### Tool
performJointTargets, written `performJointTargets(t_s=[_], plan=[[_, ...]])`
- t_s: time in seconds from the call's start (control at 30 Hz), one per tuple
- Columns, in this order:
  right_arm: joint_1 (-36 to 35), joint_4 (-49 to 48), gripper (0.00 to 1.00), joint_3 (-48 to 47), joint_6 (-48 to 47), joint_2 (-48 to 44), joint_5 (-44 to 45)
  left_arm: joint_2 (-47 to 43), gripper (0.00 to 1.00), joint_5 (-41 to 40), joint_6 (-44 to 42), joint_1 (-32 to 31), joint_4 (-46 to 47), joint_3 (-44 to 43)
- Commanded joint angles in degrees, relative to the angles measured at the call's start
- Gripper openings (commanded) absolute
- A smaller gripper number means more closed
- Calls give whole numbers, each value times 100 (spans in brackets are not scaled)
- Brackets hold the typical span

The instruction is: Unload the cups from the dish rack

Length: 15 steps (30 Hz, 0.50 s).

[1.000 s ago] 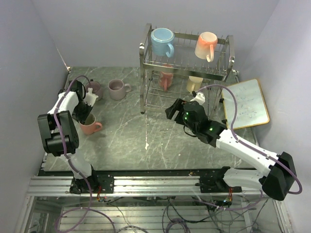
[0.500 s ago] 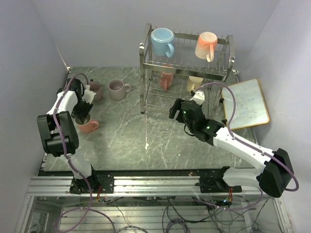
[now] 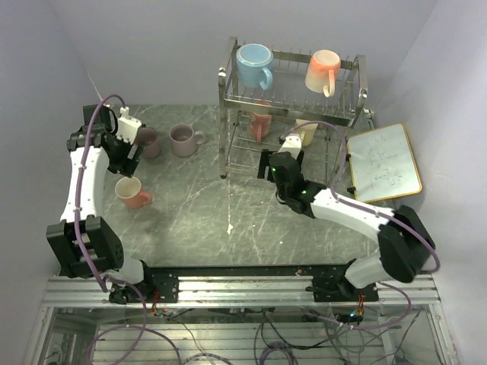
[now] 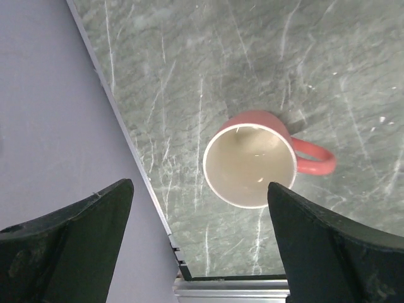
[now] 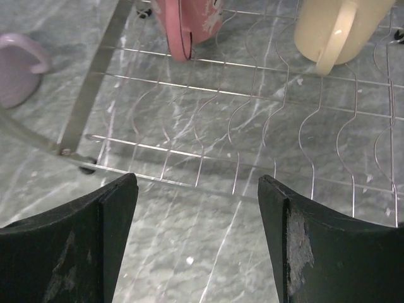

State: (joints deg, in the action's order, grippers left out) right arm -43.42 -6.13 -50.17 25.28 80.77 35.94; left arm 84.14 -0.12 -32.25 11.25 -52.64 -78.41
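Observation:
The chrome dish rack (image 3: pixel 228 129) holds a light blue cup (image 3: pixel 255 65) and a peach cup (image 3: pixel 323 71) on its upper tier. On the lower tier are a pink patterned cup (image 3: pixel 261 123) (image 5: pixel 189 22) and a pale yellow cup (image 3: pixel 306 131) (image 5: pixel 341 28). On the table stand two mauve cups (image 3: pixel 147 141) (image 3: pixel 183 139) and a salmon cup (image 3: pixel 131 192) (image 4: pixel 249 166), upright. My left gripper (image 3: pixel 128 156) (image 4: pixel 201 186) hangs open above the salmon cup, holding nothing. My right gripper (image 3: pixel 268 161) (image 5: pixel 197 178) is open and empty at the front edge of the rack's lower wire shelf (image 5: pixel 252 95).
A gold-framed whiteboard (image 3: pixel 384 162) lies to the right of the rack. The table's left edge and the wall (image 4: pixel 50 126) run close beside the salmon cup. One mauve cup (image 5: pixel 19 69) sits just left of the rack's front post.
My left gripper opened, let go of the salmon cup on the table and lifted away towards the back. My right gripper moved forward to the rack's lower tier.

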Motion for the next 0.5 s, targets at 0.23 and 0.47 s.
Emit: performJointTargets(t_s=[0.23, 0.47], plan=[[449, -1708, 75, -1244, -1314, 1946, 215, -889, 99, 728, 176, 86, -550, -206], [599, -1897, 74, -1957, -1551, 3123, 187, -1477, 99, 935, 250, 119, -427, 71]])
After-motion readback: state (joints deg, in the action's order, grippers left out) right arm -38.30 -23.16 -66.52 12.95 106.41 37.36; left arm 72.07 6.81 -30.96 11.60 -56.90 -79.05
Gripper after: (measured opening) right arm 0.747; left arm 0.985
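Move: From the right hand, the pink cup on the rack's lower shelf stands about 18 cm ahead, 4 cm to the left and some 6 cm lower, handle facing the robot. The cream cup beside it is roughly 15 cm ahead and 10 cm right of that hand, equally low. The mauve cup on the table lies about 10 cm ahead, 29 cm left and 12 cm down. From the left hand, the rack's pink cup is some 19 cm ahead, 40 cm right and 6 cm lower. Reaching forward into the rack between its shelves, the right hand travels about 11 cm towards the pink cup's handle, drifting slightly left and sinking a little, while the wrist rolls and its fingers tip up a few degrees. They stay open, touching no cup yet. The empty, open left hand meanwhile climbs some 6 cm away from the cup it has set down, drawing back and left. ##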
